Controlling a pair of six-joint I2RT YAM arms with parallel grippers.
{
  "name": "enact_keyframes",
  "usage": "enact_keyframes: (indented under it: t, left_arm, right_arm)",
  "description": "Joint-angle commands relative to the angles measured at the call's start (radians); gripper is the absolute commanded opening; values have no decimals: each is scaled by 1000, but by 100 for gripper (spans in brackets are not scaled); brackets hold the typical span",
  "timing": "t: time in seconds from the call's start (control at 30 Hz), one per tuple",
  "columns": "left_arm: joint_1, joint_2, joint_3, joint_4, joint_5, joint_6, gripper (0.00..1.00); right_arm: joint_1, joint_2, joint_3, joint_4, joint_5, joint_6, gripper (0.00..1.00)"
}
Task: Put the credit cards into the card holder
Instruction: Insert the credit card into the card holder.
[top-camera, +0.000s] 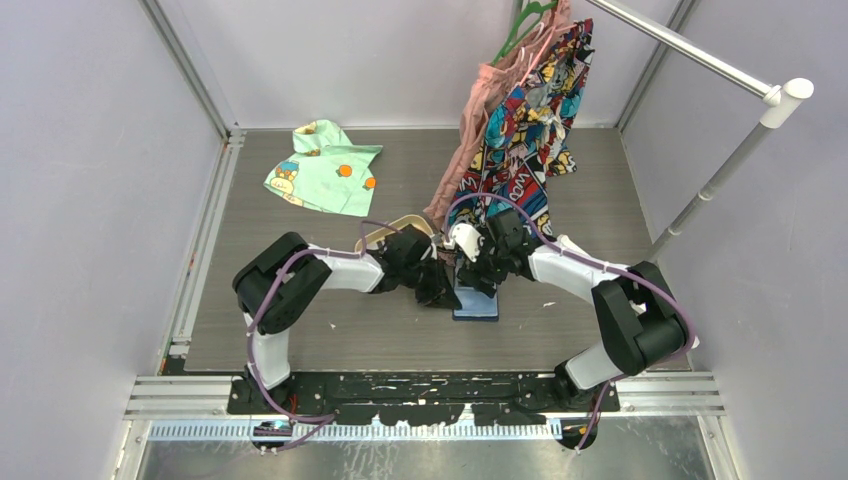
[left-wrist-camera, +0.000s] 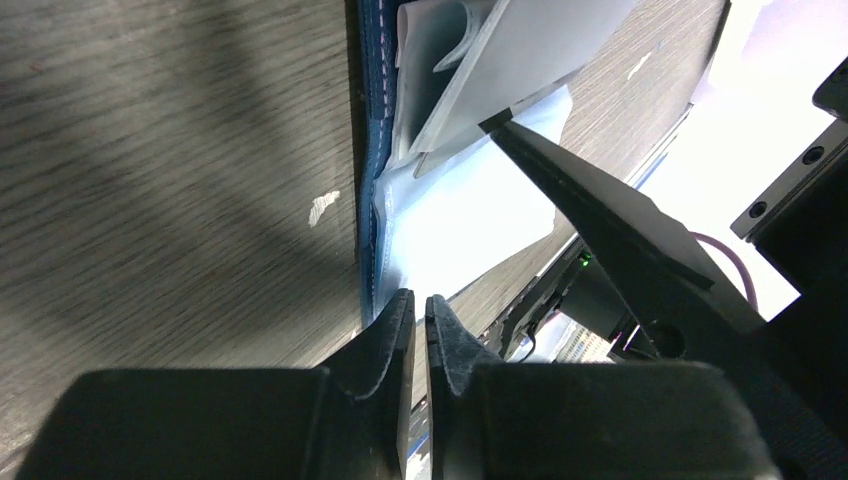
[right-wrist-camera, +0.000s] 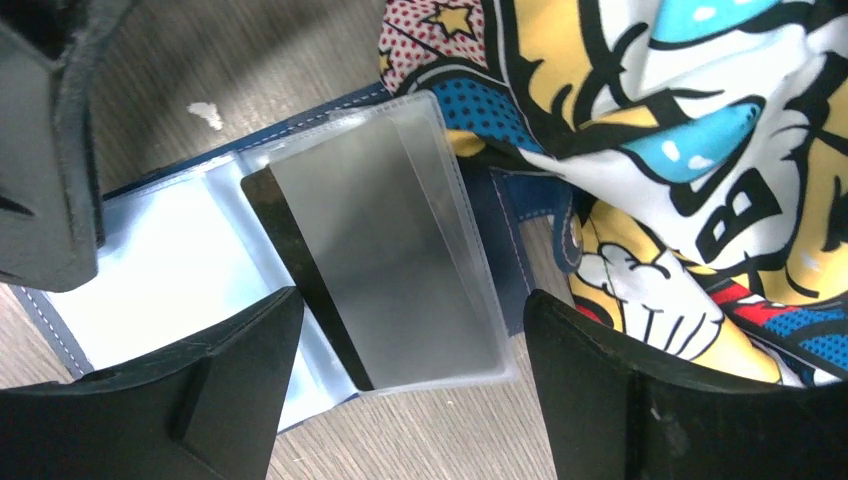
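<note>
The navy card holder (top-camera: 476, 305) lies open on the table between both arms, its pale blue-grey pockets (right-wrist-camera: 150, 260) facing up. A grey credit card (right-wrist-camera: 390, 250) with a black stripe sits in a clear sleeve of the holder, stripe edge showing at the sleeve's left side. My right gripper (right-wrist-camera: 412, 298) is open just above it, one finger on each side of the sleeve. My left gripper (left-wrist-camera: 421, 305) hovers at the holder's stitched blue edge (left-wrist-camera: 372, 150), jaws together with only a thin slit and nothing seen between them. The same card (left-wrist-camera: 540, 50) shows at the top of the left wrist view.
A comic-print garment (top-camera: 525, 130) hangs from a rail (top-camera: 700, 50), and its hem (right-wrist-camera: 650, 150) drapes over the holder's far side. A tan oval tray (top-camera: 385, 232) sits behind the left arm. A green printed cloth (top-camera: 325, 168) lies at the back left.
</note>
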Motion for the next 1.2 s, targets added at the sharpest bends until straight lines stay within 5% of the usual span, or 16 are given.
enact_keyframes:
  t: [0.0, 0.2, 0.4, 0.73, 0.97, 1.0, 1.17]
  left_arm:
    - [7, 6, 34, -77, 24, 22, 10]
    - [6, 20, 50, -120, 26, 43, 10]
    - [7, 22, 62, -141, 18, 58, 11]
    - [-4, -176, 52, -143, -127, 141, 34]
    - [-5, -432, -52, -185, -285, 299, 36]
    - [-4, -470, -88, -162, -305, 319, 36]
    - [1, -684, -288, -2, -446, 375, 36]
  right_arm:
    - [-7, 0, 9, 67, 80, 48, 84]
    - [-37, -5, 21, 55, 70, 84, 82]
    - [-38, 19, 61, 21, 51, 145, 61]
    - [-166, 18, 162, -193, -155, 267, 66]
    - [-212, -91, 142, -425, -270, 16, 67]
    - [-213, -107, 119, -431, -261, -43, 65]
    - [-207, -87, 60, -433, -225, -205, 23]
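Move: The credit card, partly in its clear sleeve, lies within the open right fingers, its middle about 2 cm left of that hand point and level fore and aft, 1 cm below. The blank page is 6 cm nearer the base than the card; the patterned cloth's hem hangs some 6 cm ahead of the hand and 1 cm left. From the nearly shut left fingertips, the card's middle is about 6 cm ahead and 4 cm right. Keep the left fingertips down at the blank page's left margin while the right hand edges forward and right, about 1 cm each, partly closing so its nearer finger pushes the card's stripe edge into the sleeve. Then lift the left gripper about 11 cm and away left, opening it slightly; swing the right one up and right off the card, then back about 5 cm, closing further. ##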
